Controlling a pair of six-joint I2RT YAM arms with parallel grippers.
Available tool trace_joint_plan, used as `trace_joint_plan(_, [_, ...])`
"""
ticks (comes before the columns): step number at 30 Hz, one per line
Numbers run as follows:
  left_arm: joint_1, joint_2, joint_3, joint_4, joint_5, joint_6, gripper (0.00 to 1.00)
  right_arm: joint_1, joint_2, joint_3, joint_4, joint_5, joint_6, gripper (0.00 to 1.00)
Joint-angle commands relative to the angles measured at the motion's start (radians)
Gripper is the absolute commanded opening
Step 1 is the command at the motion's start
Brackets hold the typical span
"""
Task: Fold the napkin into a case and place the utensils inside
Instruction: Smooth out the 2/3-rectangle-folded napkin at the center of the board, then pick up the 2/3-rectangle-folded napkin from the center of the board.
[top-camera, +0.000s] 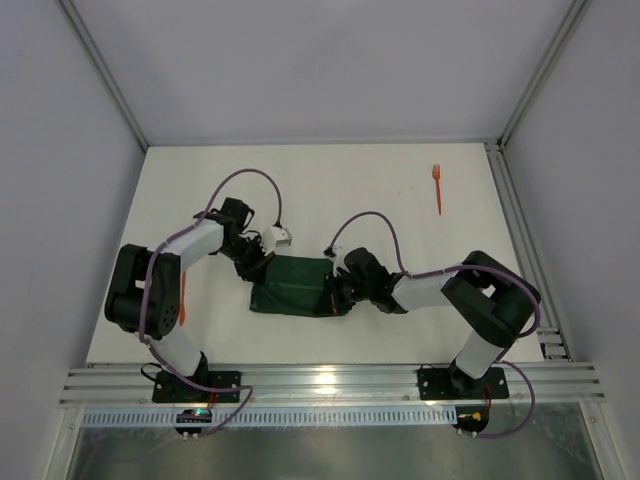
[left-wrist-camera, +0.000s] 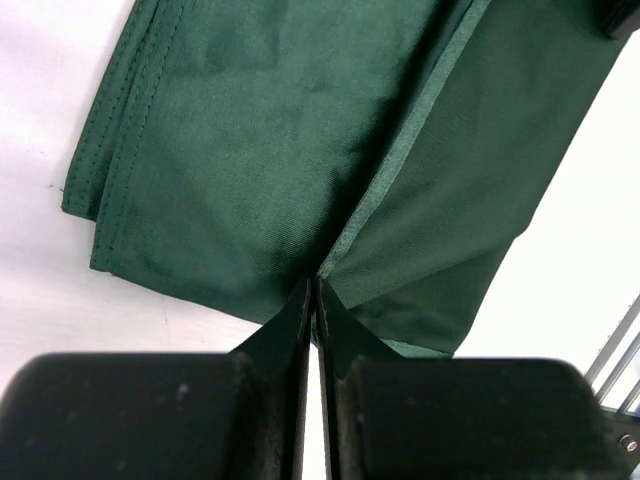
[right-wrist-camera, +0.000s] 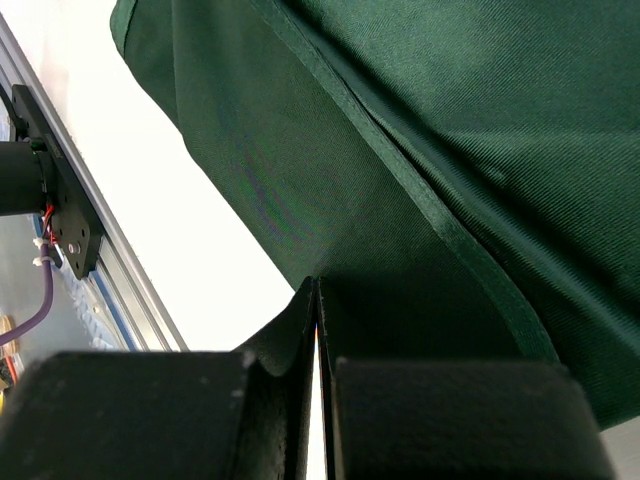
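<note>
The dark green napkin (top-camera: 292, 287) lies folded into a short wide band on the white table between my two arms. My left gripper (top-camera: 253, 268) is at its left end. In the left wrist view the gripper (left-wrist-camera: 313, 287) is shut on the napkin (left-wrist-camera: 270, 150) where a hemmed flap overlaps the lower layer. My right gripper (top-camera: 334, 297) is at the right end, and its jaws (right-wrist-camera: 316, 284) are shut on the napkin (right-wrist-camera: 450, 120) at its edge. An orange fork (top-camera: 437, 188) lies far back on the right. A second orange utensil (top-camera: 182, 308) lies beside the left arm.
An aluminium rail (top-camera: 330, 381) runs along the near table edge, and it also shows in the right wrist view (right-wrist-camera: 120, 270). Frame posts and grey walls close in the table (top-camera: 330, 190) on the left, right and back.
</note>
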Motion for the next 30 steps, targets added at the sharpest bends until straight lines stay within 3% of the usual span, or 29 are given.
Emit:
trace_joint_plan(1, [-0.001,0.030,0.034,0.022,-0.012,-0.008,0.04,-0.006,0.013,-0.016,-0.001,0.003,-0.003,0.04])
trace_joint_plan(10, [-0.001,0.077,0.049,0.022,-0.046,-0.038,0.06,-0.010,0.011,-0.016,-0.001,-0.006,-0.004,0.04])
trace_joint_plan(14, [0.000,0.041,0.066,-0.015,0.009,-0.056,0.17,-0.010,0.014,-0.016,0.001,-0.006,-0.004,0.04])
trace_joint_plan(18, [0.025,0.005,0.123,-0.023,0.067,-0.172,0.35,-0.012,0.017,-0.014,0.003,-0.009,-0.003,0.04])
trace_joint_plan(21, [0.063,0.011,0.147,0.024,0.057,-0.257,0.40,-0.014,0.013,-0.016,0.003,-0.009,-0.004,0.04])
trace_joint_plan(25, [0.089,0.068,0.173,0.130,-0.066,-0.419,0.45,-0.015,0.011,-0.017,0.003,-0.011,-0.009,0.04])
trace_joint_plan(30, [0.082,0.191,0.226,0.134,-0.107,-0.459,0.45,-0.017,0.013,-0.019,0.009,-0.014,-0.006,0.04])
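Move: The left hand's closed fingertips are just over the left end of the napkin's fold line, 1 or 2 cm above the cloth. The napkin's far-left corner lies about 6 cm ahead and 1 cm to the right; its near-left corner is some 7 cm back and 2 cm left, and the orange utensil about 3 cm back and 18 cm left. From the right hand, the far-left corner is roughly 13 cm ahead and 16 cm left. The left hand, fingers shut, first sinks about 1.5 cm onto the left end of the fold and stays there briefly, then parts its fingers to nearly half open, rises clear and swings forward about 8 cm to the napkin's far-left corner, turning some 25 degrees counter-clockwise and starting to dip again at the end. The right hand stays put, its closed fingertips still resting on the cloth at the near edge towards the right. ##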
